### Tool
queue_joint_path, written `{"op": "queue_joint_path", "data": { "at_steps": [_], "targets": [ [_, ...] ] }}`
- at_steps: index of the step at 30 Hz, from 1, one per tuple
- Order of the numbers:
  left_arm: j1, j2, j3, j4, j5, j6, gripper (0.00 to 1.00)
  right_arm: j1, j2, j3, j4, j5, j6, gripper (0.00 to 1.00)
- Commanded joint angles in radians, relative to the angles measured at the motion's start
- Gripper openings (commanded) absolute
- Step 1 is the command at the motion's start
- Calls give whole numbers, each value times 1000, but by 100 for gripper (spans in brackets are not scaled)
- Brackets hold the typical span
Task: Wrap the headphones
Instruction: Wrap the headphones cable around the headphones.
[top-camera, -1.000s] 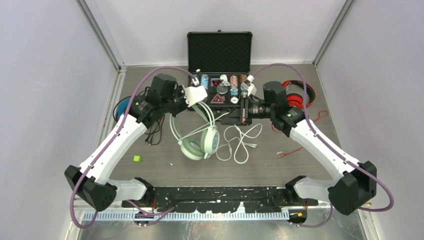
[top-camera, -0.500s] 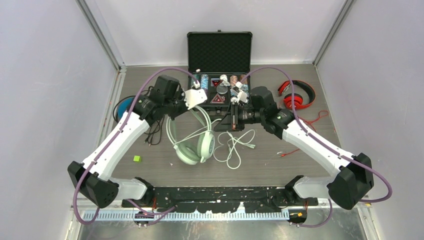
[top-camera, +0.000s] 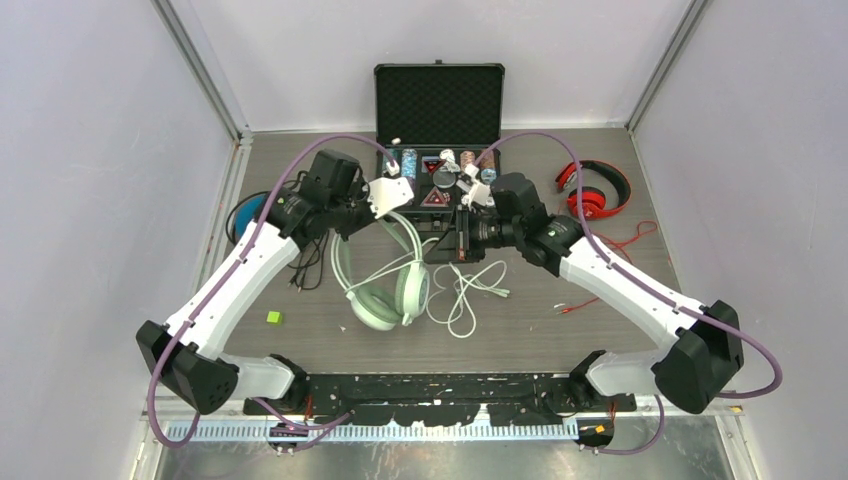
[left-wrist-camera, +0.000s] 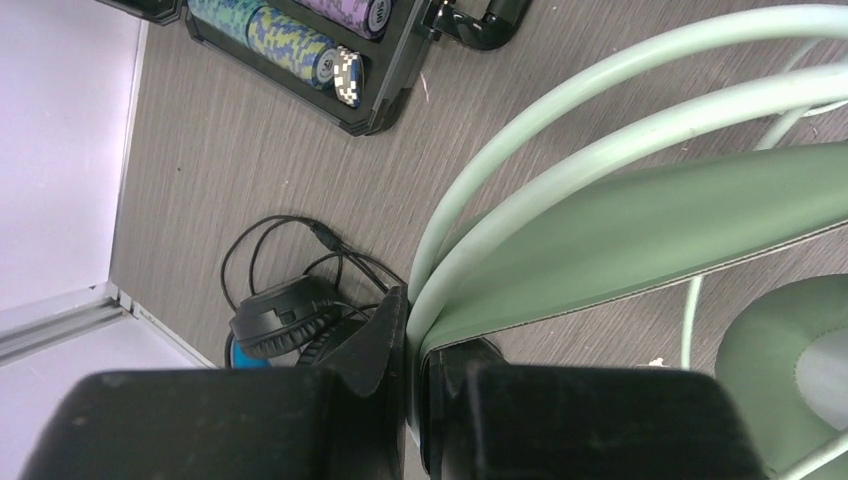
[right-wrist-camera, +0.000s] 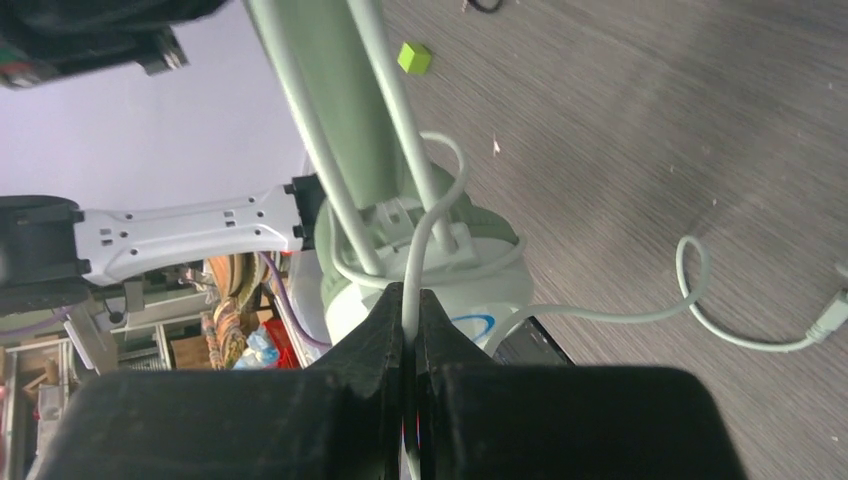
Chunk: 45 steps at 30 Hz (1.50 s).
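The mint-green headphones (top-camera: 383, 295) hang tilted above the table, left of centre. My left gripper (top-camera: 383, 214) is shut on the top of their headband (left-wrist-camera: 640, 215), which sits pinched between the jaws (left-wrist-camera: 412, 335). My right gripper (top-camera: 445, 243) is shut on their white cable (right-wrist-camera: 432, 225), close beside the headband and ear cup (right-wrist-camera: 440, 275). The rest of the cable (top-camera: 466, 296) lies in loose loops to the right of the ear cups. The red headphones (top-camera: 596, 190) lie at the back right. The black headphones (left-wrist-camera: 275, 312) lie at the left edge, partly hidden by my left arm.
An open black case (top-camera: 440, 100) with poker chips (left-wrist-camera: 300, 50) stands at the back centre, just behind both grippers. A small green cube (top-camera: 273, 317) lies near the front left. A thin red cable (top-camera: 622, 243) trails on the right. Black cable (top-camera: 305, 268) lies under my left arm.
My right gripper has moved left with the white cable, up to the headband. The headphones and the cable loops have shifted slightly left. My left gripper has kept its hold.
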Motion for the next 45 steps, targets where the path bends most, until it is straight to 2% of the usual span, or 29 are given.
{"op": "queue_joint_path", "data": {
  "at_steps": [1, 7, 14, 25, 32, 36, 45],
  "targets": [
    [3, -17, 18, -4, -18, -21, 0, 3, 4, 107, 46, 7, 17, 5],
    [3, -13, 16, 0, -218, -104, 0, 2, 4, 69, 205, -119, 137, 12],
    [-17, -21, 33, 9, -320, -196, 0, 4, 20, 80, 298, -195, 199, 20],
    [-37, 2, 81, 32, -502, -383, 0, 10, 79, 133, 311, -199, 213, 20],
    [-37, -21, 59, 133, -513, -546, 0, 19, 138, 164, 312, -165, 198, 20],
    [-36, -31, 50, 174, -553, -620, 0, 26, 145, 172, 304, -137, 168, 31],
    [-37, -23, 84, 176, -587, -721, 0, 31, 106, 156, 247, -95, 81, 41]
  ]
}}
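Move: The right hand already holds the cable. The headphones' near ear cup lies about 5 cm to its left, 8 cm back and 6 cm lower, with the far ear cup about 6 cm farther left and 2 cm farther back. The headband's top is about 13 cm left and 8 cm ahead, level with the hand. The cable's plug lies on the table, 13 cm right and 3 cm back. From the left hand, which holds the headband, the near cup is about 9 cm right, 15 cm back and 8 cm below. The right fingers give up their pinch on the cable, opening from nearly shut to almost half wide beside the near ear cup, as the hand goes about 5 cm up and 5 cm left with a slight roll. Meanwhile the left hand, still gripping the headband, turns it some 45 degrees counter-clockwise and carries it left, then forward and up, swinging the cups round towards the right hand. ##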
